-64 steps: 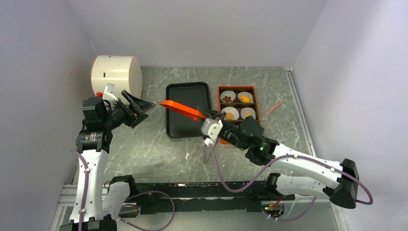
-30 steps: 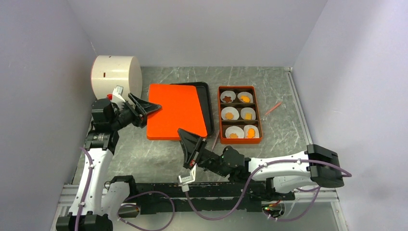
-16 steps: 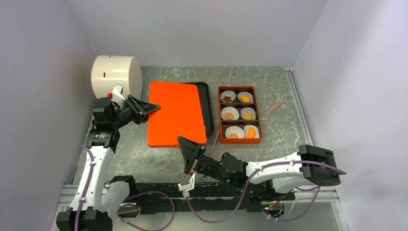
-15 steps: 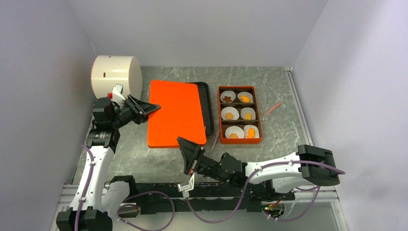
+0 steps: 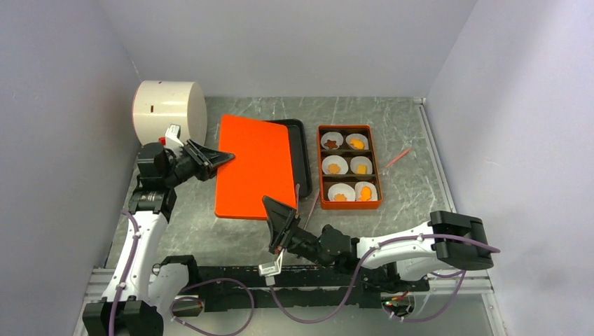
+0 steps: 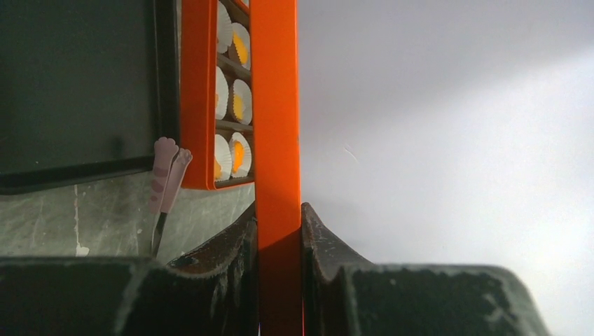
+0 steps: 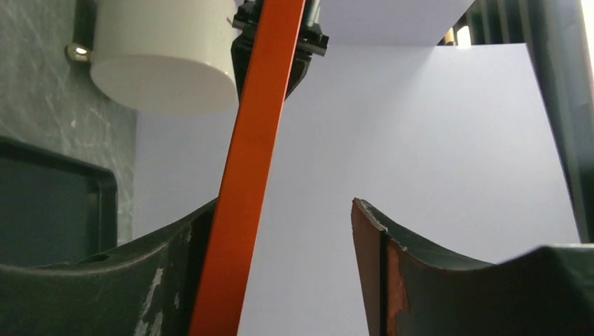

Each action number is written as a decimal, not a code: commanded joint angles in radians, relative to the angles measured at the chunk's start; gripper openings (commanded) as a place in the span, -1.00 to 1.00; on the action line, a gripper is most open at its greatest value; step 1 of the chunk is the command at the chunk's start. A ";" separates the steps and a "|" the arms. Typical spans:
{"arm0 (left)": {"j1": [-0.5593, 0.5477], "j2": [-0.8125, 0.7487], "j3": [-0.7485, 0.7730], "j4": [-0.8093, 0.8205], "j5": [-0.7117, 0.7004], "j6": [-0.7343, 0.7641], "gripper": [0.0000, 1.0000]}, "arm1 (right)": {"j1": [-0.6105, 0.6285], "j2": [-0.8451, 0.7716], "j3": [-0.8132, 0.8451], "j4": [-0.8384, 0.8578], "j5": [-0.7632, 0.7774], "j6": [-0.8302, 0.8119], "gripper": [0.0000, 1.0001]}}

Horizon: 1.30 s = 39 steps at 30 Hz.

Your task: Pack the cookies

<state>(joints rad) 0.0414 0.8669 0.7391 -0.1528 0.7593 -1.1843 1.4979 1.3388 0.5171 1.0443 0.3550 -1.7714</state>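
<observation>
The cookies [image 5: 335, 168], orange ones and a dark brown star [image 5: 329, 144], lie in white paper cups inside the orange box [image 5: 379, 168]. The cups and cookies [image 6: 239, 50] also show in the left wrist view. A flat orange lid [image 5: 256, 168] is held over the black tray [image 5: 302, 150]. My left gripper [image 5: 223, 158] is shut on the lid's left edge, and the lid rim [image 6: 277, 126] is squeezed between its fingers [image 6: 279, 210]. My right gripper [image 5: 279, 213] stands open at the lid's near edge. The lid rim [image 7: 259, 133] leans on one finger [image 7: 175, 266], while the other finger is apart.
A white cylinder [image 5: 168, 108] lies on its side at the back left, close behind my left gripper. Pink tweezers [image 6: 167, 171] lie between tray and box. A thin pink stick [image 5: 397, 157] lies right of the box. Grey walls close in on both sides.
My left gripper has shut on the lid's left edge. My right gripper has opened and let go of the lid's near edge. The lid has swung slightly to the left.
</observation>
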 commanded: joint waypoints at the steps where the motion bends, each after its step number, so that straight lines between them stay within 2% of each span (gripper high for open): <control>1: -0.004 -0.003 0.002 0.133 0.008 -0.020 -0.90 | 0.003 -0.091 0.001 -0.098 0.089 0.144 0.43; 5: -0.005 0.016 0.021 0.145 -0.017 -0.014 -0.90 | 0.012 -0.180 0.015 -0.303 0.115 0.349 0.61; 7: -0.005 0.029 0.028 0.183 -0.030 -0.013 -0.90 | 0.012 -0.218 0.037 -0.433 0.116 0.487 0.63; 14: -0.010 0.057 -0.030 0.360 -0.090 -0.100 -0.90 | 0.014 -0.297 0.088 -0.689 0.106 0.798 0.66; 21: -0.032 0.082 -0.097 0.505 -0.132 -0.186 -0.90 | -0.001 -0.431 0.096 -0.819 0.082 1.039 0.79; 24: -0.036 0.094 -0.125 0.582 -0.148 -0.231 -0.90 | -0.050 -0.451 0.115 -0.854 0.112 1.163 0.90; 27: -0.073 0.104 -0.128 0.592 -0.169 -0.230 -0.90 | -0.194 -0.453 0.146 -0.896 0.090 1.306 0.94; 33: -0.135 0.110 -0.161 0.654 -0.235 -0.258 -0.90 | -0.612 -0.425 0.196 -0.922 0.013 1.611 1.00; 39: -0.242 0.144 -0.206 0.761 -0.333 -0.294 -0.90 | -0.972 -0.299 0.275 -1.019 -0.111 1.909 1.00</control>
<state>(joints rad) -0.1452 0.9928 0.5411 0.4408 0.4973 -1.4242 0.6914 0.9703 0.7097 0.0990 0.3470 -0.1398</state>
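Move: The lid is already held at its left edge by the left hand, its middle about 9 cm to that hand's right and 3 cm back. The open box lies about 38 cm to the left hand's right, 6 cm ahead and 25 cm below; the baking tray is 12 cm right and 8 cm ahead, on the table. From the right hand, the box is 20 cm ahead, 23 cm right and 26 cm below; the lid's middle is 11 cm ahead and 5 cm left, the tongs 4 cm ahead and 8 cm right, at table height. The lid stays pinched in the left hand, which carries it some 4 cm forward, then about 3 cm right towards the box, tilting around 10 degrees. The right hand, already opening, draws right and down about 5 cm clear of the near right corner, then swings quickly forward and right over the box, spreading wide, its wrist turning over roughly 95 degrees so the fingers end pointing forward. ##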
